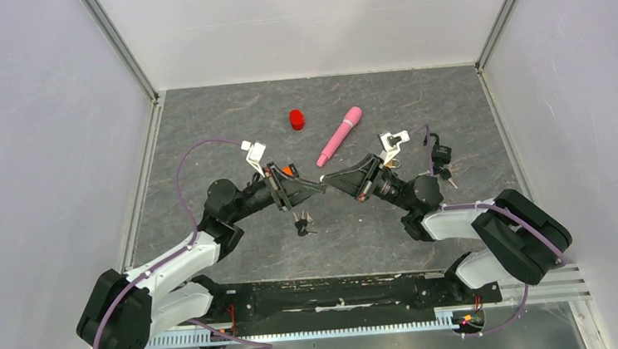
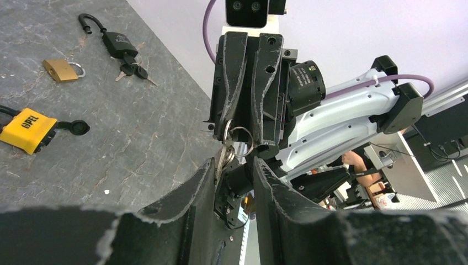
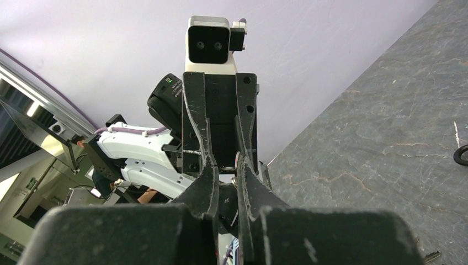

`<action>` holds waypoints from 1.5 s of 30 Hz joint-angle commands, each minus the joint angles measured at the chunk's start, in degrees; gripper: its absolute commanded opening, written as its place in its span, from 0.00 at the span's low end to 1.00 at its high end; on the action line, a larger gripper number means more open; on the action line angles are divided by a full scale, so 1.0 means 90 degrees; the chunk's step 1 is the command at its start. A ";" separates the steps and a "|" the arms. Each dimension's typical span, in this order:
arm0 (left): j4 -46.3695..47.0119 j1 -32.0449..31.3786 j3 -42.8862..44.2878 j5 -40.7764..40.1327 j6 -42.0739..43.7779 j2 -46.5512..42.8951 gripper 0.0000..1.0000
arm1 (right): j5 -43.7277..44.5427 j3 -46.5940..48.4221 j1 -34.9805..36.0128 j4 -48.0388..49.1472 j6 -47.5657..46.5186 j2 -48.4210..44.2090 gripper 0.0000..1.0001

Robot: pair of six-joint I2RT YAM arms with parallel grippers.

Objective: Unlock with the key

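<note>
My two grippers meet tip to tip above the middle of the table. The right gripper (image 1: 329, 181) is shut on a metal key ring (image 2: 241, 141), which also shows between its fingertips (image 3: 225, 168). A single key is on that ring. My left gripper (image 2: 234, 168) faces it with its jaws partly apart on either side of that silver key (image 2: 223, 155); it lies against its left finger. A yellow padlock (image 2: 27, 130), a brass padlock (image 2: 60, 70) and a black padlock (image 2: 117, 43) lie on the table.
A red cylinder (image 1: 296, 120) and a pink stick (image 1: 338, 136) lie toward the back of the grey table (image 1: 201, 116). The black padlock (image 1: 440, 157) with its own keys (image 1: 452, 181) sits behind the right arm. White walls close in three sides.
</note>
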 commanded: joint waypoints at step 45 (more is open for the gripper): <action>-0.6093 -0.0552 0.1608 0.0406 1.4731 -0.2358 0.02 | -0.2960 0.3099 -0.0717 -0.7803 -0.3809 -0.1692 0.67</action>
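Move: The small key ring with its silver keys is already pinched in the right fingertips, about 1 cm left of the right hand point and level with it. From the left hand point the ring lies about 1 cm ahead and 1 cm right, between the half-open fingers. On the table, some 22 cm below the left hand, a black key bunch lies level with it fore and aft and about 6 cm left, and the orange padlock about 15 cm ahead and 8 cm left. Close the left fingers on the key ring while the right still holds it, then open the right fingers wide to let go. Draw the left hand about 5 cm left, arching up and forward then back and down, rolling it some 105 degrees clockwise as seen looking along its fingers. Keep the right hand near its place, dipping its fingertips about 30 degrees. ##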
